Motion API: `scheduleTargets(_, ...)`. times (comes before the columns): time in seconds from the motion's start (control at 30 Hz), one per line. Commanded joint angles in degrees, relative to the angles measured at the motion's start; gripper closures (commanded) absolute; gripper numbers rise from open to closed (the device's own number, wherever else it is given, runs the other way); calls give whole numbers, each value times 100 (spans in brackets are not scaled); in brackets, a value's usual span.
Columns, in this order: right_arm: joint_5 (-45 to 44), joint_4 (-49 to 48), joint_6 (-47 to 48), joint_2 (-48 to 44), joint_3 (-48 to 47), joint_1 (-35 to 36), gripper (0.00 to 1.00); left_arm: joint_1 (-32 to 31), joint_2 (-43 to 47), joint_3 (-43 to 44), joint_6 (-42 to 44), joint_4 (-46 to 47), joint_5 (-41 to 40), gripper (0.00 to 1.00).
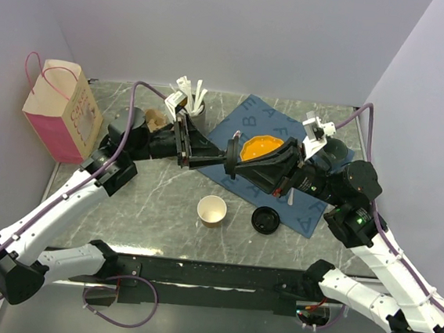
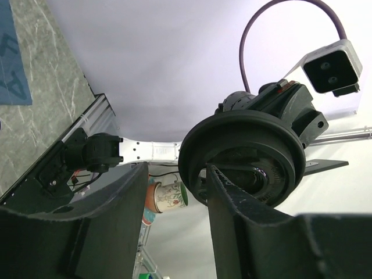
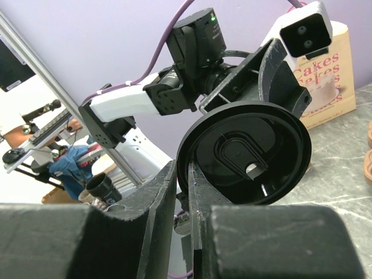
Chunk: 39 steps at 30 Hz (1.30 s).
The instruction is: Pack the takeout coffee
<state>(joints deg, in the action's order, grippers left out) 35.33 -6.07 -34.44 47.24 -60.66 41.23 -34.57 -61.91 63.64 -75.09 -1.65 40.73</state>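
Observation:
A black sip lid (image 1: 230, 161) hangs on edge above the table's middle, and my right gripper (image 1: 241, 168) is shut on its rim. The right wrist view shows the lid's (image 3: 250, 151) underside, with the right gripper (image 3: 183, 168) pinching the rim's edge. From the left, my left gripper (image 1: 221, 157) meets the same lid. In the left wrist view its jaws (image 2: 174, 171) stand apart around the lid's rim (image 2: 192, 157). A lidless paper cup (image 1: 211, 210) with a pale inside stands upright below both grippers. This cup is for the takeout coffee.
A second black lid (image 1: 265, 219) lies flat on the table at the blue mat's front edge. An orange bowl (image 1: 259, 146) sits on the mat behind the grippers. A pink and kraft paper bag (image 1: 58, 111) stands at far left. White cutlery in a holder (image 1: 188, 96) stands at the back.

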Motion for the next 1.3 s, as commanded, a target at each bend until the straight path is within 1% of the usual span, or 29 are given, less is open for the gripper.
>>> scheduleTargets(0.0,-97,-360,16,-5,37,34,80,-59,-14,9,-14,261,102,53)
scheduleTargets(0.1,-105,-404,16,4,63,51,80,-68,-5,-123,-164,498,119,56)
scheduleTargets(0.2,-88,-466,-28,22,107,43,80,-77,-40,-141,-304,665,154,58)
scheduleTargets(0.23,-97,-474,-37,13,134,51,80,-85,-49,-150,-383,849,181,59)
scheduleTargets(0.43,-158,-518,-72,-40,222,52,80,-94,-32,-211,-568,1114,242,62)
scheduleTargets(0.47,-176,-518,-81,-40,248,51,80,-94,-6,-237,-620,1245,242,64)
scheduleTargets(0.5,-193,-527,-90,-40,274,60,80,-94,12,-299,-664,1298,234,68)
scheduleTargets(0.53,-211,-527,-90,-75,283,60,80,-94,30,-325,-717,1342,242,69)
scheduleTargets(0.6,-228,-536,-107,-101,318,60,80,-103,47,-361,-726,1290,234,72)
scheduleTargets(0.77,-299,-580,-125,-172,406,69,80,-103,100,-413,-568,1035,216,70)
scheduleTargets(0.83,-299,-571,-116,-163,398,78,80,-103,126,-466,-629,1123,225,73)
scheduleTargets(0.93,-290,-562,-125,-154,371,78,79,-103,144,-536,-752,1307,216,84)
scheduleTargets(0.97,-281,-519,-116,-163,362,78,79,-103,153,-528,-761,1316,207,92)
scheduleTargets(1.03,-299,-492,-125,-180,354,78,77,-103,153,-493,-709,1194,181,99)
scheduleTargets(1.07,-307,-449,-125,-180,354,78,75,-103,170,-440,-665,1106,146,99)
scheduleTargets(1.1,-316,-413,-116,-189,354,78,69,-103,188,-414,-587,1036,146,99)
scheduleTargets(1.17,-334,-299,-90,-215,319,78,62,-94,197,-370,-507,860,85,99)
scheduleTargets(1.2,-351,-125,-72,-276,301,78,53,-94,223,-326,-367,755,49,99)
scheduleTargets(1.23,-378,-19,-55,-321,283,78,48,-77,223,-282,-262,354,-21,99)
scheduleTargets(1.27,-413,130,-28,-382,283,78,42,-68,223,-142,-139,184,-160,99)
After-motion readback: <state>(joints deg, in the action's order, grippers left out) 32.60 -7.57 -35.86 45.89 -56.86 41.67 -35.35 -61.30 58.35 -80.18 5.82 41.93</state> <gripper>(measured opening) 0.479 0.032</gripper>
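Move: The black lid is upright in mid-air between the hands, its near edge still in the right fingers. Its middle lies about 3 cm right of and 4 cm above the left hand, and about 4 cm ahead and 2 cm left of the right hand, level in height. Some 36 cm below the left hand, the paper cup stands about 4 cm back and 1 cm left, the spare lid 2 cm back and 15 cm right, and the orange plate 17 cm ahead and 13 cm right. Nearly in place, easing down and slightly back by about 1 cm in all, the left hand closes its half-open fingers fully and pinches the lower rim of the upright black lid. The right hand sinks about 1.5 cm with its grip kept, then, once the left fingers are shut, spreads its own around the rim to let go. ##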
